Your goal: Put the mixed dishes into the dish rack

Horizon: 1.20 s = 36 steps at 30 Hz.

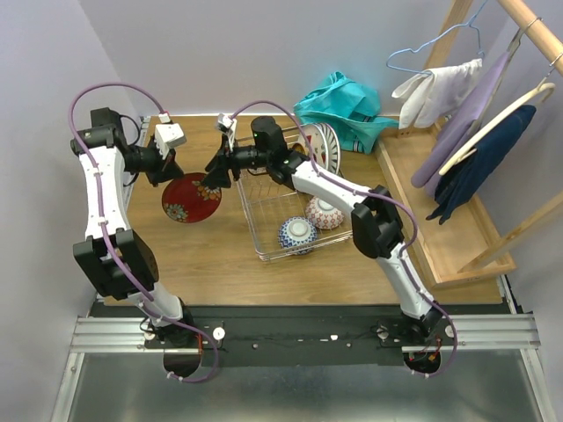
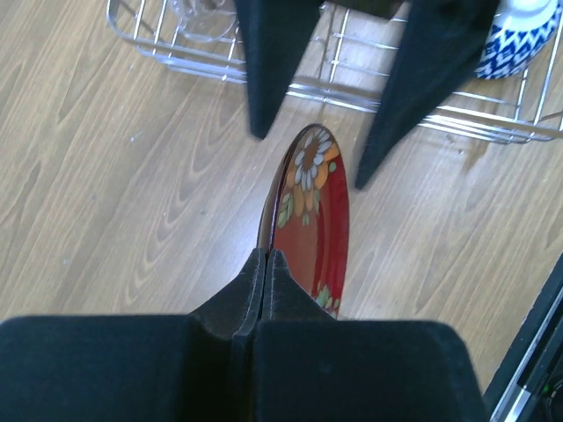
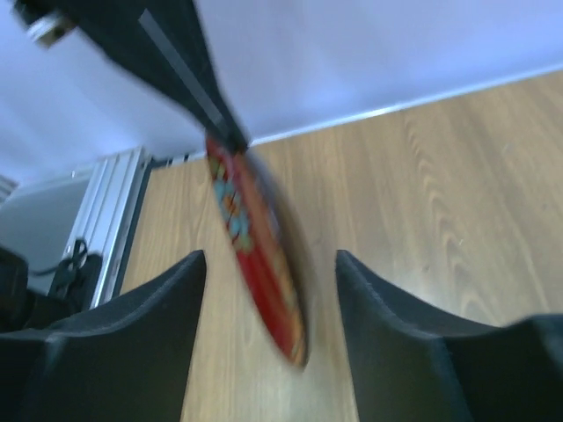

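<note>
My left gripper [image 1: 173,180] is shut on the rim of a red saucer with flower marks [image 1: 192,200] and holds it on edge over the table, left of the dish rack [image 1: 264,251]. In the left wrist view the shut gripper [image 2: 266,255] pinches the saucer [image 2: 312,220]. My right gripper [image 1: 215,174] is open at the saucer's right side. In the right wrist view the saucer [image 3: 259,264] stands between the open gripper's [image 3: 270,255] fingers, apart from both. The rack holds two patterned bowls [image 1: 297,234] [image 1: 325,213], plates on edge [image 1: 321,145] and a clear glass [image 2: 198,18].
A wooden clothes frame [image 1: 457,229] with hangers and hanging clothes stands at the right. A teal cloth [image 1: 343,105] lies at the back. The wall runs close behind the table. The metal rail [image 1: 299,334] with the arm bases is at the near edge.
</note>
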{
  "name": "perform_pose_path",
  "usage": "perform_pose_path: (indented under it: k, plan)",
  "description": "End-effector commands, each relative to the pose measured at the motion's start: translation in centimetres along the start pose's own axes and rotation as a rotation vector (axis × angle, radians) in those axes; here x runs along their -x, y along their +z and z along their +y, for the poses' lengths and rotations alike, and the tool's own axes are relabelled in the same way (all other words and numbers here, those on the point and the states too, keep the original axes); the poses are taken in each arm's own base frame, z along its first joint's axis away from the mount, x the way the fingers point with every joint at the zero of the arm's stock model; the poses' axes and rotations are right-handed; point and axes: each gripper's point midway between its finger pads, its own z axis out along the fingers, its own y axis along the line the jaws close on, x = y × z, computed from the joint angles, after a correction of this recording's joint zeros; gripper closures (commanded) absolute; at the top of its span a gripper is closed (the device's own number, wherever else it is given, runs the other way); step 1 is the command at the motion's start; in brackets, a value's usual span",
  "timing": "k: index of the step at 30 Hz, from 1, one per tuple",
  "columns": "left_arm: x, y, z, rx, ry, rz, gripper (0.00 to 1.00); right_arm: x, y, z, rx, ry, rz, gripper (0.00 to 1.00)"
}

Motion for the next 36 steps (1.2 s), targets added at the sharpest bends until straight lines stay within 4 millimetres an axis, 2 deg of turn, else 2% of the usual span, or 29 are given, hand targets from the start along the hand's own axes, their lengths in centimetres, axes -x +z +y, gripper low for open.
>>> perform_pose_path:
  k: [1,5,7,8,9,11,12,13,15,16,17,18,19,20,21,22,23,24,25,26,27,28,29,30,32,34,35,36]
  plan:
    - [2.9,-0.8,-4.6,-0.103,-0.097,-0.06,1.0,1.0,1.9,-1.3,0.01,-0.014,-0.101,0.36]
    - [3.3,-0.8,-4.6,-0.104,-0.095,-0.063,1.0,-0.1,2.2,-1.8,0.004,-0.024,-0.088,0.35]
    - [3.4,-0.9,-4.5,-0.1,-0.093,-0.063,1.0,-0.7,2.5,-2.0,0.013,-0.024,-0.076,0.42]
    - [3.4,-0.9,-4.4,-0.099,-0.092,-0.062,1.0,-0.8,2.5,-2.1,0.011,-0.02,-0.074,0.47]
    - [3.4,-0.9,-4.4,-0.098,-0.092,-0.06,1.0,-1.0,2.5,-2.2,0.006,-0.018,-0.073,0.6]
    - [3.2,-0.8,-4.2,-0.099,-0.097,-0.053,1.0,-0.8,2.3,-2.2,0.002,-0.014,-0.075,0.76]
    - [3.1,-0.7,-4.3,-0.102,-0.101,-0.049,1.0,-0.6,2.2,-2.1,0.001,-0.011,-0.078,0.9]
    - [2.9,-0.7,-4.3,-0.101,-0.102,-0.045,1.0,0.1,2.0,-1.8,-0.002,-0.016,-0.086,0.97]
    - [2.3,-0.5,-3.7,-0.072,-0.132,-0.026,1.0,0.4,1.6,-1.8,-0.029,-0.012,-0.092,0.99]
    - [2.2,-0.4,-3.3,-0.051,-0.151,-0.02,0.95,0.9,1.4,-1.7,-0.042,-0.013,-0.097,1.0]
    - [2.5,-0.5,-1.9,0.028,-0.109,-0.038,0.76,2.3,0.7,-1.7,-0.086,-0.013,-0.107,0.99]
    - [2.2,-0.8,-0.9,0.123,-0.225,-0.015,0.68,2.8,0.3,-1.8,-0.118,-0.01,-0.106,0.99]
    - [2.8,-1.3,0.5,0.215,-0.219,-0.04,0.61,2.7,-0.3,-2.1,-0.163,0.02,-0.08,0.99]
    - [4.6,-2.6,2.5,0.36,-0.112,-0.111,0.46,5.3,-1.7,-2.4,-0.26,0.011,-0.116,1.0]
    - [5.6,-3.4,3.3,0.439,-0.093,-0.143,0.37,5.2,-2.4,-2.7,-0.311,0.03,-0.106,1.0]
    - [6.1,-4.6,4.6,0.566,-0.129,-0.163,0.3,5.8,-3.4,-2.5,-0.359,0.046,-0.105,0.99]
    - [8.8,-6.0,5.3,0.66,-0.031,-0.242,0.2,6.4,-4.5,-3.4,-0.451,0.055,-0.121,1.0]
    - [9.7,-6.6,5.4,0.696,0.001,-0.261,0.18,9.1,-6.2,-2.2,-0.479,0.027,-0.164,1.0]
    - [10.4,-7.0,5.5,0.728,0.039,-0.263,0.18,8.1,-7.0,-2.1,-0.513,0.05,-0.135,1.0]
    - [11.2,-7.3,5.3,0.746,0.065,-0.279,0.18,8.6,-8.1,-2.5,-0.575,0.048,-0.145,1.0]
    - [11.6,-7.0,5.1,0.746,0.072,-0.288,0.18,10.5,-9.5,-1.5,-0.601,0.027,-0.174,1.0]
    - [11.7,-7.0,5.0,0.751,0.067,-0.299,0.18,9.9,-10.3,-1.7,-0.641,0.045,-0.152,1.0]
    - [11.6,-7.0,4.7,0.759,0.055,-0.327,0.17,10.3,-11.7,-2.5,-0.739,0.05,-0.157,1.0]
    - [11.6,-6.9,4.6,0.763,0.049,-0.342,0.17,10.5,-12.3,-2.4,-0.775,0.06,-0.149,0.99]
    - [11.1,-6.6,4.4,0.785,0.046,-0.38,0.17,10.7,-15.5,-3.3,-0.959,0.075,-0.12,1.0]
    - [10.7,-6.6,4.5,0.812,0.025,-0.407,0.16,10.0,-17.5,-3.6,-1.097,0.06,-0.079,1.0]
    - [10.0,-6.1,4.4,0.804,-0.001,-0.409,0.16,10.4,-20.3,-4.3,-1.282,0.046,-0.099,0.99]
    - [10.1,-6.0,3.8,0.794,-0.02,-0.421,0.16,10.2,-20.7,-3.7,-1.323,0.014,-0.078,1.0]
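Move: The red plate, still held by the left hand at its rim, has its middle about 6 cm to the right hand's left, 2 cm back and some 3 cm below; from the left hand it is about 5 cm right, 1 cm ahead and 4 cm down. From the right hand, the blue bowl in the dish rack stands about 19 cm right, 3 cm back and 18 cm below, the glass about 5 cm right, 18 cm ahead and 17 cm down. While the left hand holds the red plate out, nearly still, the right hand eases about 3 cm down with a touch of forward and left, its open fingers straddling the rim, and pinches the plate's right side. The left fingers then open and let go, the hand rising some 12 cm and tipping its fingers upward, as the right hand carries the plate about 13 cm right and 15 cm up, a little forward, towards the rack's far left corner, turning some 45 degrees clockwise. ##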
